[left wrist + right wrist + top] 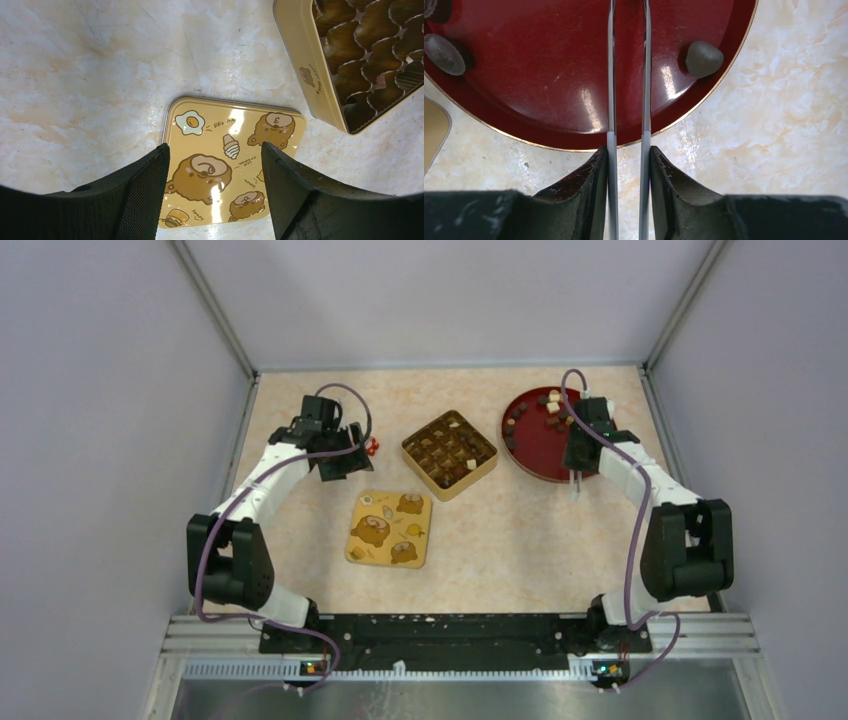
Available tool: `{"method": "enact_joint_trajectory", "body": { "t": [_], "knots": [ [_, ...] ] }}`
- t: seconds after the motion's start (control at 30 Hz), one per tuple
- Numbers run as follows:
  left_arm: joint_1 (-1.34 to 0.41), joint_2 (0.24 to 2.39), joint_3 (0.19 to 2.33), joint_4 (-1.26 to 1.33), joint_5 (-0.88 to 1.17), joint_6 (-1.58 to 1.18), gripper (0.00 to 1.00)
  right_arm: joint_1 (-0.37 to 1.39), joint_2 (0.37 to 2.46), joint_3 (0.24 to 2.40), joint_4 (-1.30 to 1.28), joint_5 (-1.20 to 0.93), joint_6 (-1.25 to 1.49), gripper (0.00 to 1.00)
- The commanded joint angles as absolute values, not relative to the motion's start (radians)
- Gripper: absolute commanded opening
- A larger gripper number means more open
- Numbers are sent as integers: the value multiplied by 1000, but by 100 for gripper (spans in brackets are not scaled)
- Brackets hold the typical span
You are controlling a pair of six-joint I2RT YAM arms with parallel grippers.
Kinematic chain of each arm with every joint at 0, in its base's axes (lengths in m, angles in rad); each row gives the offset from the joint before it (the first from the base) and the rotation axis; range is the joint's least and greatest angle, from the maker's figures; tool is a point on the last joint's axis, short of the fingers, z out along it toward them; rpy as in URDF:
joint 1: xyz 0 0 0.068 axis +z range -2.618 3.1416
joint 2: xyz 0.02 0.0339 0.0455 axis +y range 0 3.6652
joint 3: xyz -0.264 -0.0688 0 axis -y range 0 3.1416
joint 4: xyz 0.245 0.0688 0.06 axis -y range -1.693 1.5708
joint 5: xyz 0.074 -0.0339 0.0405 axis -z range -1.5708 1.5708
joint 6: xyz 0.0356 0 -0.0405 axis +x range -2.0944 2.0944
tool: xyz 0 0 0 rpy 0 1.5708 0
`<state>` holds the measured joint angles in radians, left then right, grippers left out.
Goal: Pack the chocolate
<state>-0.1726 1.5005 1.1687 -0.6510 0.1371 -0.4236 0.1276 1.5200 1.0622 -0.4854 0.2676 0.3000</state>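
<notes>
The chocolate, small dark and cream lumps, lies on a red plate point(540, 445) along its far rim point(545, 405). More lumps sit in the cells of the open yellow box point(450, 453). My right gripper point(579, 452) point(627, 155) is shut on metal tweezers point(611, 75), whose two blades reach over the bare plate point(549, 90) and stand apart with nothing between them. Two dark lumps point(703, 58) point(444, 53) lie beside the blades. My left gripper point(335, 457) point(215, 165) is open and empty above the yellow lid point(235, 145).
The square lid with brown cartoon bears point(390, 528) lies flat in front of the box. A small red-and-white wrapped sweet point(372, 447) lies right of the left gripper. The box's wall point(310, 80) shows at the upper right of the left wrist view. Walls enclose the table on three sides.
</notes>
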Motion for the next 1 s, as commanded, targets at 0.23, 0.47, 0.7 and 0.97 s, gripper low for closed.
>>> {"method": "enact_joint_trajectory", "body": {
  "t": [0.23, 0.47, 0.7, 0.97],
  "knots": [
    [-169, 1483, 1169, -630, 135, -419, 72, 119, 1391, 1084, -465, 191, 290, 16],
    [-169, 1486, 1170, -628, 144, -418, 72, 120, 1291, 1093, -508, 115, 287, 14],
    [-169, 1486, 1165, -627, 148, -422, 72, 119, 1286, 1122, -537, 61, 275, 13],
    [-169, 1479, 1173, -626, 147, -422, 72, 120, 1258, 1158, -557, -35, 271, 12]
  ]
}}
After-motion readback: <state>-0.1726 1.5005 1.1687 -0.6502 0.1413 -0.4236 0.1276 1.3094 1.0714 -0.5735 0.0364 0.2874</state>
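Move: The chocolate box is some 28 cm to the right hand's left, about 2 cm farther out and 7 cm below. The brown chocolate at the tweezer tips is about 8 cm ahead, almost straight in front and 9 cm below; the red plate's middle is 7 cm ahead and 3 cm left. The bear lid lies about 40 cm left and 15 cm back. From the left hand, the box is about 21 cm right, 2 cm ahead and 10 cm below. Still pinching one brown chocolate between the tweezer tips, the right hand lifts it off the red plate: up about 6 cm, then onward to the left at nearly level height and a little back, about 4 cm left in all, towards the box. The wrist rolls its left side up about 10 degrees and turns about as much counter-clockwise; the fingers keep their hold on the tweezers. ##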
